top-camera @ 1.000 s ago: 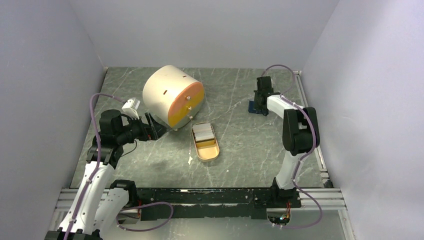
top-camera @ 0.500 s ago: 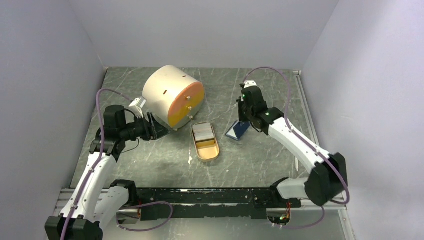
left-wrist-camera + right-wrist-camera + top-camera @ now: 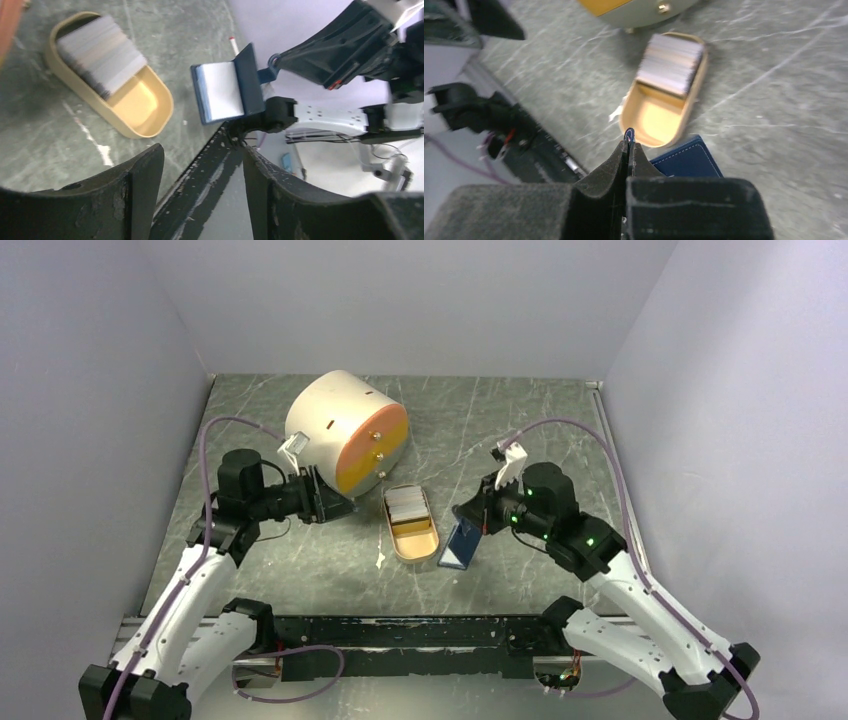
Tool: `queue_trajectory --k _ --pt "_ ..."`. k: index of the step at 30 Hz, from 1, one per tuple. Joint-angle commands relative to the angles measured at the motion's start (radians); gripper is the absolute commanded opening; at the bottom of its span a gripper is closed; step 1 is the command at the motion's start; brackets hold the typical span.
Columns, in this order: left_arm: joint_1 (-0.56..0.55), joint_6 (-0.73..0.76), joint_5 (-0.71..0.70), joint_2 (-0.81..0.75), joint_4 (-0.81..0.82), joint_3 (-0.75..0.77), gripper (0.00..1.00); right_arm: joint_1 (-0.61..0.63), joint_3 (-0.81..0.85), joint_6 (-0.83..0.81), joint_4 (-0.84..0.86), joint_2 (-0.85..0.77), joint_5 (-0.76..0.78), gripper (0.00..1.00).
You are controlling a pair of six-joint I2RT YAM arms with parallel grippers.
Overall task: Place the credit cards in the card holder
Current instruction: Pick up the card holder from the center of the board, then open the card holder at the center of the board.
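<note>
The credit cards (image 3: 404, 504) (image 3: 102, 52) (image 3: 671, 65) lie as a whitish stack in the far end of a tan oval dish (image 3: 417, 553). The card holder (image 3: 460, 544) (image 3: 227, 90) (image 3: 689, 160), dark blue with a lighter inside, hangs open just right of the dish. My right gripper (image 3: 474, 522) (image 3: 629, 142) is shut on a thin edge of it. My left gripper (image 3: 338, 508) (image 3: 202, 155) is open with nothing between its fingers, left of the dish and under the cylinder's orange face.
A big cream cylinder (image 3: 345, 430) with an orange face lies on its side behind the dish, close to my left gripper. The dish's near half (image 3: 145, 117) holds nothing. A black rail (image 3: 420, 632) runs along the table's near edge.
My right arm has swung the card holder from the back right down to beside the dish. My left gripper has edged right and its jaws have narrowed.
</note>
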Motion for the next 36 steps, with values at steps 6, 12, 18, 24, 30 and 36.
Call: queue_trajectory --k 6,12,18,24,30,36 --pt "-0.090 -0.288 0.087 -0.015 0.189 -0.120 0.74 0.035 -0.182 0.219 0.340 -0.093 -0.336 0.00" --pt "-0.100 -0.480 0.128 -0.076 0.390 -0.263 0.86 0.100 -0.136 0.267 0.434 -0.022 -0.324 0.00" --pt "-0.100 -0.635 0.177 -0.098 0.565 -0.331 0.93 0.186 -0.046 0.304 0.545 0.050 -0.294 0.00" --pt "-0.101 -0.864 0.206 -0.089 0.919 -0.435 0.94 0.240 0.023 0.328 0.646 0.105 -0.278 0.00" --pt "-0.103 -0.991 0.195 -0.059 1.128 -0.500 0.97 0.271 0.048 0.344 0.727 0.135 -0.265 0.00" --pt "-0.112 -1.101 0.159 -0.016 1.356 -0.534 0.96 0.297 0.051 0.361 0.784 0.167 -0.248 0.00"
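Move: The right hand already pinches the card holder, whose middle hangs about 7 cm below its fingers and 2 cm back. The left hand's half-open fingers, the meeting place, are roughly 25 cm to the right hand's left, level with it ahead and in height. From the left hand the holder is some 25 cm right, 2 cm back, 6 cm lower; the card tin lies 4 cm ahead, 14 cm right, 21 cm down, and the cream drum 22 cm straight ahead, 13 cm down. Still pinching the card holder by its strap, the right hand carries it back and left, then up and left past above the tin towards the left hand, about 13 cm left and 13 cm up, its fingers swinging up and leftward to level. The left hand draws back some 6 cm and a little right, dipping briefly, tips its fingers up and opens wide, not yet touching the holder. ##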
